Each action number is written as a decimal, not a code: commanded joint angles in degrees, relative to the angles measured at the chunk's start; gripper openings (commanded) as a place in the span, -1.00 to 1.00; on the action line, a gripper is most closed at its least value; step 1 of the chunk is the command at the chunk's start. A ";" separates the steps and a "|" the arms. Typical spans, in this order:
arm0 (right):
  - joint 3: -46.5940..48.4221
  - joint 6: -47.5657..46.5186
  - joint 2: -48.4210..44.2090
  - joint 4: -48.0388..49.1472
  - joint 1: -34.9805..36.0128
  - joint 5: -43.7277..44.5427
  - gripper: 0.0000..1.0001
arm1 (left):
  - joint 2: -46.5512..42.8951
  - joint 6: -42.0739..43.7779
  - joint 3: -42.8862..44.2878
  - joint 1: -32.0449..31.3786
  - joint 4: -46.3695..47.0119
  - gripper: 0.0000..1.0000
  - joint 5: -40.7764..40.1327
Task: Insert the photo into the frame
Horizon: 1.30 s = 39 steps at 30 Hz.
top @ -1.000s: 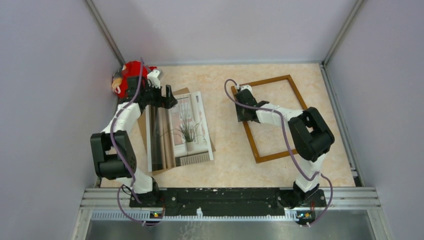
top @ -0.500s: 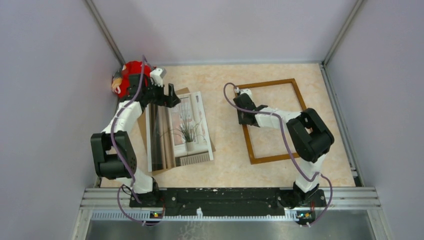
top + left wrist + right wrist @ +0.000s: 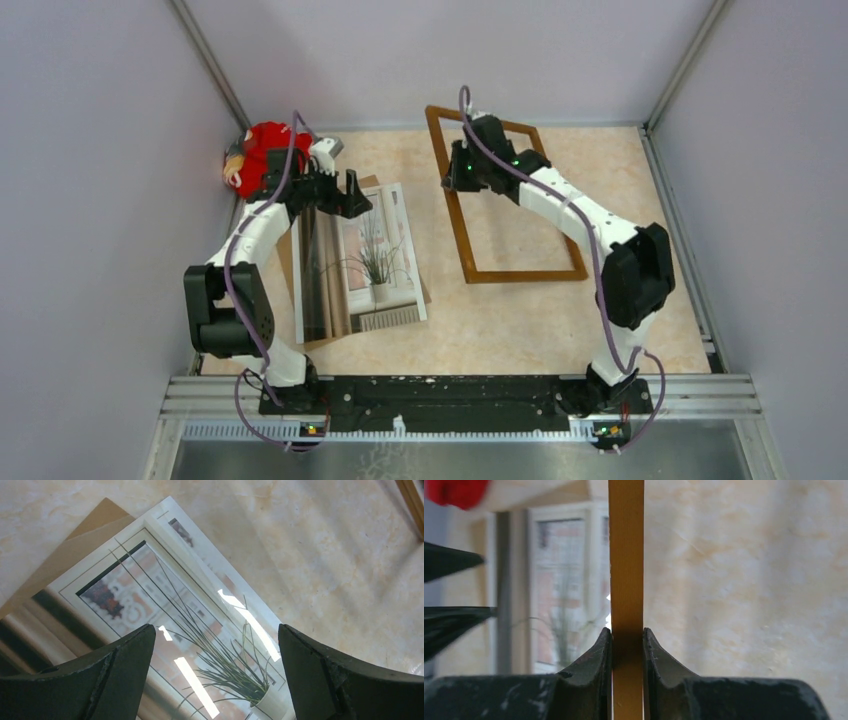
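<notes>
The photo (image 3: 372, 262) lies face up on the left of the table, showing a potted plant by a window (image 3: 200, 605). My left gripper (image 3: 350, 195) hovers over its far end, wide open with nothing between its fingers (image 3: 216, 630). The golden-brown wooden frame (image 3: 525, 275) is tilted up at its left side, and its right edge looks low by the table. My right gripper (image 3: 458, 172) is shut on the frame's left bar (image 3: 626, 555), pads pressed on both sides (image 3: 627, 635). The photo (image 3: 564, 580) is blurred beyond the bar.
A brown cardboard backing board (image 3: 285, 255) lies under the photo, with one corner showing (image 3: 75, 545). A red soft toy (image 3: 260, 155) sits in the back left corner behind the left arm. Walls close the table on three sides.
My right gripper has shut on the frame's left bar, raised it and swung it toward the back and left. The left gripper shifted slightly right over the photo, still open.
</notes>
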 commanded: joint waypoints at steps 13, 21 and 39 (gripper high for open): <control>7.77 28.85 -8.94 10.62 -3.34 -28.64 -1.00 | -6.38 -4.78 0.02 -7.47 1.03 0.97 3.04; 3.12 38.41 -9.83 19.59 -4.41 -34.19 -1.00 | -8.77 -7.09 0.65 -9.01 2.60 0.97 2.69; -12.58 47.10 -14.99 31.31 -12.77 -40.59 0.00 | -4.40 -14.33 11.02 -14.75 6.62 0.97 -4.31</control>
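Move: The right hand already pinches the frame's left rail, with the frame's middle about 2 cm back, 12 cm to the right and 8 cm below. The photo lies some 8 cm back, 21 cm left and 17 cm down from that hand. For the open left hand, the raised rail is roughly 1 cm ahead, 19 cm right and 1 cm up; below that hand lies the photo, about 4 cm back, 2 cm left and 15 cm down. Still pinching the rail, the right hand lifts fast by about 15 cm, edging left and a little back. It then rolls left side up, nearly 60 degrees in all, tipping the frame upright, before easing about 4 cm back to the right and starting to open around the rail. The open left hand swings right and rises, about 10 cm each way, towards that rail. ##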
